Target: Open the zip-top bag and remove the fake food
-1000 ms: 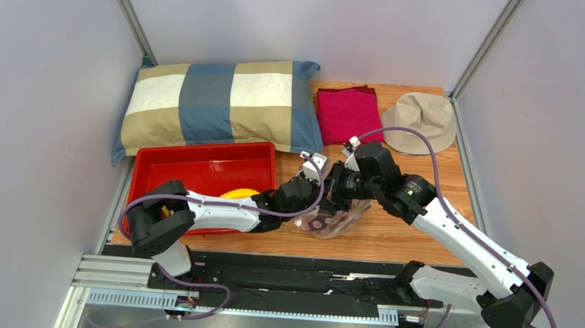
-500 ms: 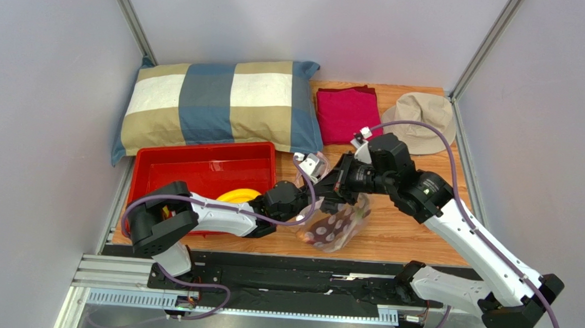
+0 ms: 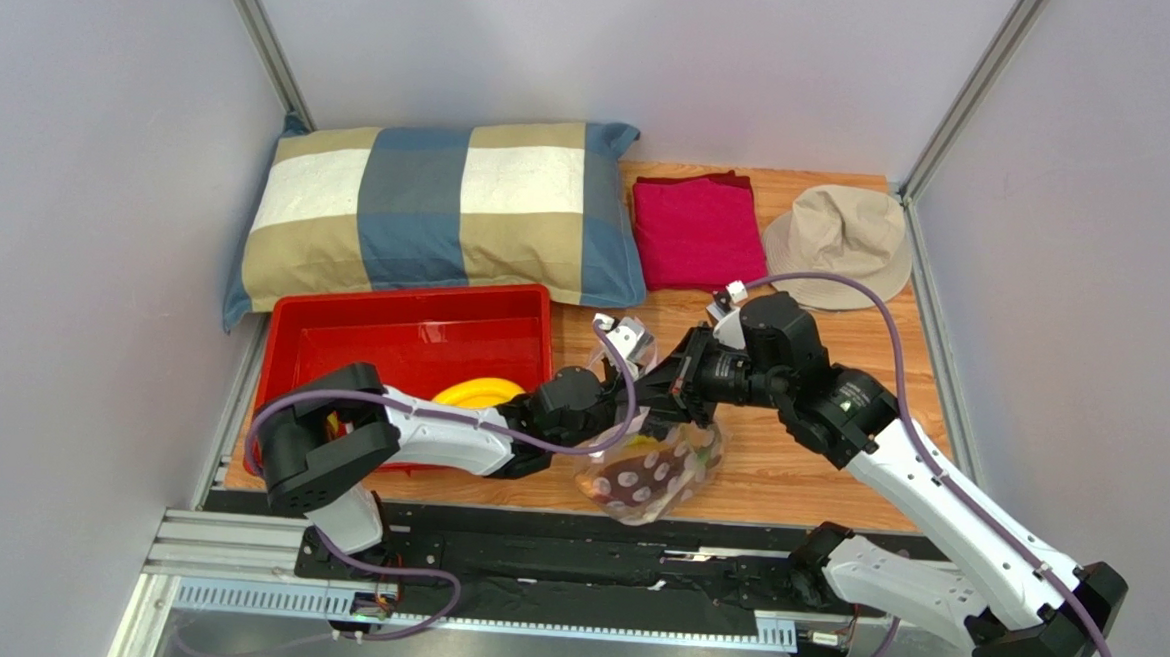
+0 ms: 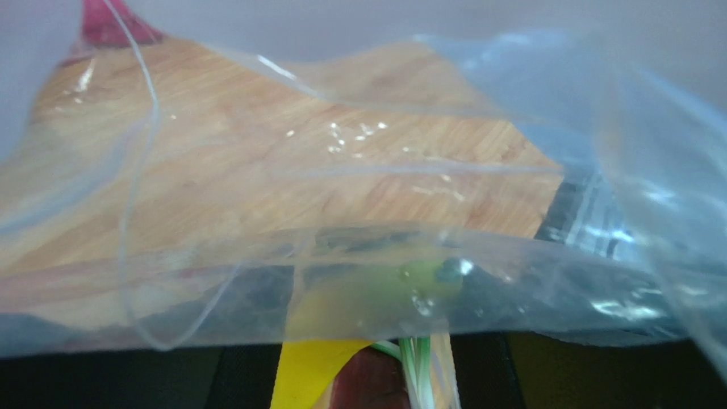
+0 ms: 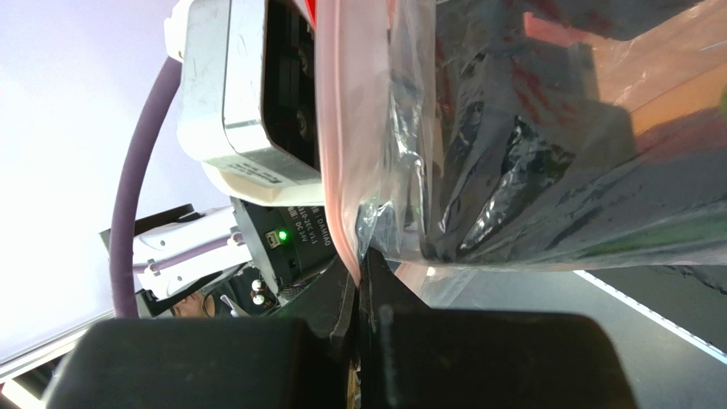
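Observation:
The clear zip-top bag [image 3: 644,479] hangs above the table's front edge. My right gripper [image 3: 688,412] is shut on its pink zip strip [image 5: 341,153], with the jaws pressed together at the strip's lower end. My left gripper [image 3: 619,428] reaches into the bag's mouth; its fingers are hidden by plastic. In the left wrist view, crinkled film [image 4: 512,170] fills the frame. Fake food lies low in that view: a yellow piece [image 4: 311,366], a dark red piece [image 4: 371,388] and a pale green fruit [image 4: 401,285]. One round yellow dish [image 3: 478,392] lies in the red tray [image 3: 395,334].
A checked pillow [image 3: 432,208] lies behind the tray. A red cloth [image 3: 697,230] and a beige hat [image 3: 847,245] lie at the back right. The left arm's wrist housing [image 5: 247,102] sits close beside the bag's strip.
The bag has been drawn toward the table's front edge and now hangs longer from the right gripper. The left gripper is still in the bag's mouth.

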`<state>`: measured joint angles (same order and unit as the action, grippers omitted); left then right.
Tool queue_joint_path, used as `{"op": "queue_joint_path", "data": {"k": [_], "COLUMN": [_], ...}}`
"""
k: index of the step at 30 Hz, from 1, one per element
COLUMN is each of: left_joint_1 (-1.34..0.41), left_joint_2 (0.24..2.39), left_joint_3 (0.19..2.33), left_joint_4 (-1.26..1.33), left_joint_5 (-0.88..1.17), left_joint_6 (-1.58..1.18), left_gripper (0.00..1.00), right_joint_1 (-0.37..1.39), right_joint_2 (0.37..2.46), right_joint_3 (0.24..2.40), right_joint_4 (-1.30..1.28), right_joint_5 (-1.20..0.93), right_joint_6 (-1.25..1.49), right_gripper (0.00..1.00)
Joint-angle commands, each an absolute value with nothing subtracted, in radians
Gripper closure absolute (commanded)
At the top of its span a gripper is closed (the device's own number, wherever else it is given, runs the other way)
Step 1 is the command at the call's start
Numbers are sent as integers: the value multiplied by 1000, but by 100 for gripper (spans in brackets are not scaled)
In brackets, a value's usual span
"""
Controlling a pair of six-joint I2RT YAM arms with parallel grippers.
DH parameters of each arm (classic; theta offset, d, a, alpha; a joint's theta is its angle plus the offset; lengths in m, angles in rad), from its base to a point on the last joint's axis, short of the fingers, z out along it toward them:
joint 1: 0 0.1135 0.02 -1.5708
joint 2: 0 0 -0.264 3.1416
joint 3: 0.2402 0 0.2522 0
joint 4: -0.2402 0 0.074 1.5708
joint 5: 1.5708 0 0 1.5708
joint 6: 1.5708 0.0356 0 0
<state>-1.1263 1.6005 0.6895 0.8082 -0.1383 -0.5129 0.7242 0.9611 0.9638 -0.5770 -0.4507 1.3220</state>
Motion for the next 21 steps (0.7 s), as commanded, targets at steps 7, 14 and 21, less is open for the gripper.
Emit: {"op": "queue_joint_path", "data": {"k": [7, 14, 21], "left_joint_1": [-1132, -1134, -1134], "left_joint_2": [1603, 1418, 1264], "left_joint_3": [759, 773, 807], "left_joint_4": [902, 619, 238], "left_joint_5": [-200, -134, -92], "left_joint_6": [-433, -420, -396], "left_gripper": [76, 100, 100], "right_joint_1": [775, 719, 673], "right_joint_2": [945, 928, 836], "right_joint_3": [994, 1069, 1078], "right_joint_4": [-511, -690, -802], "right_joint_5": [-414, -316, -169], "right_joint_6": [1368, 1189, 1103], "right_gripper": [100, 100, 100]}}
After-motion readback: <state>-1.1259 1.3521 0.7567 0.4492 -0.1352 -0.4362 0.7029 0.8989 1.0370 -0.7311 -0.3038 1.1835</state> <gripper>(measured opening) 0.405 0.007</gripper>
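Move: The yellow banana stands upright in the bag, its top end already about between the open left fingers, its middle some 1 cm ahead, 1 cm right and 3 cm below. An orange piece lies about 13 cm back, 7 cm left and 9 cm down at the bag's bottom; the red tray's middle is about 35 cm left, 1 cm ahead and 11 cm lower. From the right hand, pinching the rim, the banana is roughly 3 cm back, 2 cm right and 13 cm down. Left hand pinches the banana and draws it up 5 cm and left; right hand pulls held rim right. ##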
